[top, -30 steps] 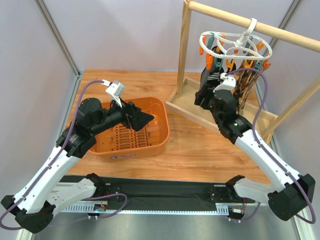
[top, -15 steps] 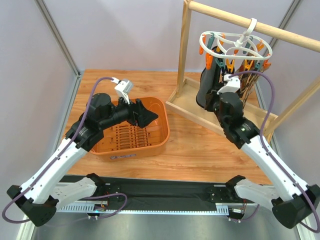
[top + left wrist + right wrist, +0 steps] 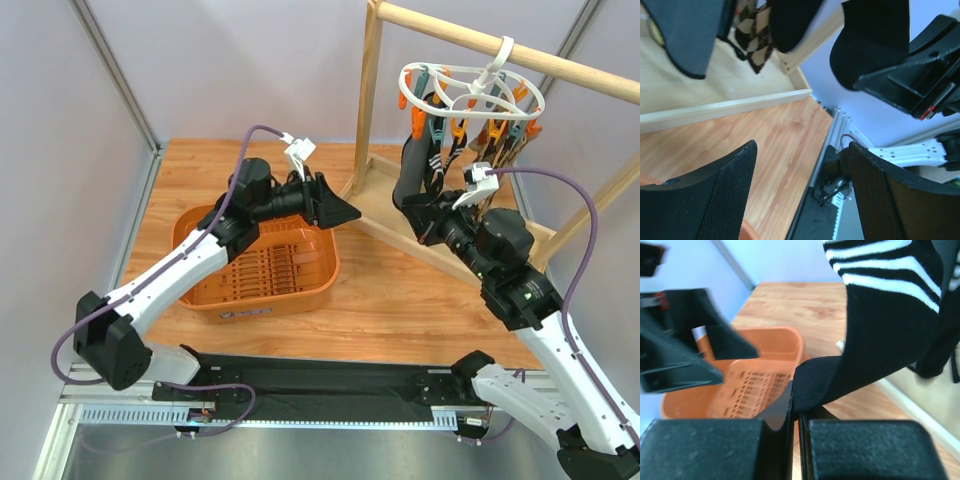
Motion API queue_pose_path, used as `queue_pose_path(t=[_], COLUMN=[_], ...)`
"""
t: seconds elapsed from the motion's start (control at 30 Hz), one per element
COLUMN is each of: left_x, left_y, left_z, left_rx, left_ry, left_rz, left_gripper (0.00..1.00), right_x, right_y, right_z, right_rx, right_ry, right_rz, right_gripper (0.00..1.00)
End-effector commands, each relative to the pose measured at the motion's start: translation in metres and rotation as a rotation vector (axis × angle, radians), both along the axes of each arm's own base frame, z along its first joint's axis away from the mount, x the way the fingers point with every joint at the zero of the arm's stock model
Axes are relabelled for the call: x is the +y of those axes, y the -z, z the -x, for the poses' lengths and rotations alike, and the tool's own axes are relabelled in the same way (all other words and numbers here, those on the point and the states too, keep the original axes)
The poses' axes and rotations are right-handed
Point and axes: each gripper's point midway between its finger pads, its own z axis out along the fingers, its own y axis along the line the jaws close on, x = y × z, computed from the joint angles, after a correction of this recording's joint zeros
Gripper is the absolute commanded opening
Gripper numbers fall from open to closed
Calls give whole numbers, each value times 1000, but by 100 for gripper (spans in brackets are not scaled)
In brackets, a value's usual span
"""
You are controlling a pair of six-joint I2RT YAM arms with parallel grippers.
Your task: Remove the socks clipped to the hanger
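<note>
The white ring hanger (image 3: 470, 88) hangs by its hook from the wooden rail, with orange and teal clips. Several socks (image 3: 488, 165) dangle from it. A black sock with white stripes (image 3: 418, 160) (image 3: 880, 335) still hangs from its clip, and my right gripper (image 3: 428, 215) (image 3: 795, 412) is shut on its lower end, stretching it toward me. My left gripper (image 3: 345, 210) (image 3: 802, 190) stands open in the air, left of the frame's base, holding nothing. In the left wrist view an argyle sock (image 3: 757, 37) and dark socks (image 3: 687, 35) hang above it.
An orange slotted basket (image 3: 300, 285) (image 3: 740, 385) sits on the wooden table under the left arm. The wooden rail frame has an upright post (image 3: 367, 110) and a shallow base tray (image 3: 380, 215) (image 3: 725, 107) beneath the hanger. Grey walls close in both sides.
The right gripper has shut on the black striped sock's end and drawn back toward the near edge. The left arm has swung from over the basket rightward to the frame.
</note>
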Motion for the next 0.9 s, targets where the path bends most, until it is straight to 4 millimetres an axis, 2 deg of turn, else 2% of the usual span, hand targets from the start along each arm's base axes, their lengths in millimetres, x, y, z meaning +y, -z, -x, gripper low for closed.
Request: queue_pose_path(t=[0.0, 0.03, 0.07, 0.1, 0.17, 0.2, 0.27, 0.3, 0.37, 0.4, 0.43, 0.5, 0.53, 0.7, 0.87], left_x=[-22, -25, -30, -36, -45, -53, -59, -66, -73, -79, -84, -94, -98, -112, -116], left_y=[-57, -58, -67, -61, -71, -61, -68, -60, -67, -61, -68, -59, -65, -69, -76], left_z=[14, 14, 15, 9, 11, 4, 5, 1, 0, -3, -1, -2, 3, 7, 15], left_rx=[-109, -107, -110, -90, -80, -50, -36, -15, -12, 6, 2, 26, 21, 32, 47], left_ry=[137, 151, 166, 171, 214, 226, 263, 276, 297, 302, 320, 340, 360, 418, 480], left_rz=[171, 179, 209, 209, 250, 248, 285, 285, 320, 319, 328, 309, 316, 347, 389], left_gripper=[80, 80, 81, 81, 81, 81, 81, 81, 81, 80, 79, 77, 77, 78, 78], right_x=[17, 17, 18, 17, 13, 11, 7, 6, 5, 5, 4, 1, 0, -4, -3], right_y=[-5, -6, -3, -1, 0, 2, 2, 2, 1, 3, 2, 2, 2, 4, 4], right_z=[22, 24, 25, 26, 26, 26, 27, 28, 30, 31, 32, 34, 35, 37, 38], right_rx=[12, 8, 15, 18, 13, 18, 11, 15, 14, 19, 16, 12, 11, 13, 13], right_ry=[-134, -142, -145, -144, -127, -118, -100, -100, -100, -100, -97, -92, -90, -80, -84], right_rz=[-45, -46, -43, -37, -32, -28, -26, -28, -30, -28, -29, -25, -24, -13, -18], right_gripper=[0, 0, 0, 0, 0, 0, 0, 0, 0, 0, 0, 0, 0, 0, 0])
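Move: The striped sock's toe is already in the right fingers; the sock slants up to its teal clip, about 8 cm ahead of the right hand, 3 to its right and 15 above. From the left hand, the middle of this sock lies some 14 cm to the right, 5 ahead and 7 above. Its mate, the grey-soled sock, hangs about 11 cm to the right of the left hand, 9 ahead and 5 above. Bring the left gripper, still wide open, some 12 cm to the right towards the striped sock, rising about 4 cm on the way. Swing its fingers clockwise by roughly 25 degrees and tip them upward. Meanwhile keep the right fingers shut on the toe and draw it steadily back about 4 cm, away from the hanger. ##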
